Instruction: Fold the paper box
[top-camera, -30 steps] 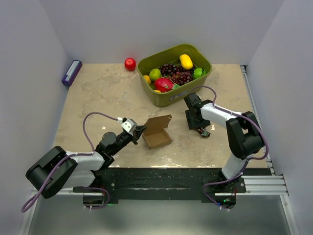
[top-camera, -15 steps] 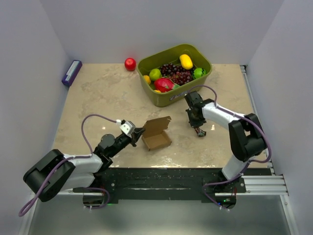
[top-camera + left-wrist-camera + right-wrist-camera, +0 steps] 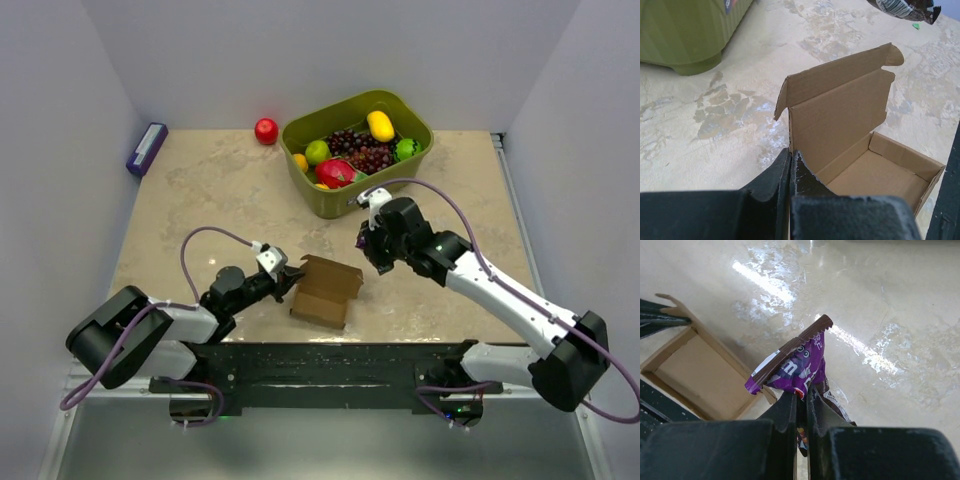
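The brown paper box [image 3: 325, 290] stands open near the table's front, its lid flap raised. In the left wrist view its lid [image 3: 840, 110] stands upright over the empty tray. My left gripper [image 3: 292, 281] is shut on the box's left side wall, fingertips [image 3: 785, 162] pinching the cardboard edge. My right gripper [image 3: 366, 250] hovers just right of the box, shut on a purple candy packet [image 3: 795, 365] held above the table. The box's tray [image 3: 695, 372] lies to the lower left in the right wrist view.
An olive-green bin [image 3: 350, 200] full of fruit stands at the back, just behind my right arm. A red apple [image 3: 266, 131] lies left of it. A small purple box [image 3: 146, 149] lies at the far left edge.
My right gripper has lifted the candy packet off the table and swung left toward the box. The box has shifted toward the front edge and turned a little in my left gripper.
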`<state>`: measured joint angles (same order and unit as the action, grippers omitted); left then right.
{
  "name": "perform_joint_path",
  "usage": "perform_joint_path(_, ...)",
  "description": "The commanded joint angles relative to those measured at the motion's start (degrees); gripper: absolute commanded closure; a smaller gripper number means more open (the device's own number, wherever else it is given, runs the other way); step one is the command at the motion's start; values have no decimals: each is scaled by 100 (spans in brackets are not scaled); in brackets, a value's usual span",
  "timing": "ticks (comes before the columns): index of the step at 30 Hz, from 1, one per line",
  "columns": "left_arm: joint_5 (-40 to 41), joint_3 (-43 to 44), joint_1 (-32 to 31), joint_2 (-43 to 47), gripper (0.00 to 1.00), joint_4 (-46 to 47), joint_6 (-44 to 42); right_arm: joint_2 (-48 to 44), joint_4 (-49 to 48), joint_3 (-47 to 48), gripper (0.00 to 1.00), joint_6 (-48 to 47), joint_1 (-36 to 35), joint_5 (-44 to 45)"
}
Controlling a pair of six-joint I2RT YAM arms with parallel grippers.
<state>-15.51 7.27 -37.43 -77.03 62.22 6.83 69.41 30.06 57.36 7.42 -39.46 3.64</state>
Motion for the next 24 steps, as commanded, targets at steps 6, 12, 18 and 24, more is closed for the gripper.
perform_joint_path(6,-629,258,148,-232,100,186,64,-622,-642,-121,100,-232,-947,-487)
perform_joint_path(12,-480,161,175,-242,100,405,125,160,-554,213,100,-30,-1878,-399)
perform_joint_path(18,-401,82,183,-163,100,476,161,1153,-800,275,100,251,-2232,-381)
perform_joint_path(24,-400,29,192,-145,100,564,205,1698,-1161,205,100,339,-2285,-408)
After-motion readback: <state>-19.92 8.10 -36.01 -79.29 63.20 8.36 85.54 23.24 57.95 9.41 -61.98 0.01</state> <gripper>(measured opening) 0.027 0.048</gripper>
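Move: The right hand holds the candy bag about 16 cm above the table. The open box tray it is taken to lies about 10 cm back, 10 cm to its left and 15 cm down. The raised lid is nearer, roughly 5 cm back, 7 cm to the left and 10 cm lower. From the left hand, at the lid's left edge, the tray is some 5 cm back, 5 cm right and 7 cm lower; the lid's middle is about 7 cm right, 1 cm back and 1 cm down. Still pinching the candy bag, the right hand carries it about 12 cm left and nearly 10 cm back, to over the open tray, turning some 25 degrees counter-clockwise. It first rises a little, over 2 cm, then sinks about 10 cm from that peak. The left hand, fingers shut, stays at the lid's left edge, keeping hold of it. ##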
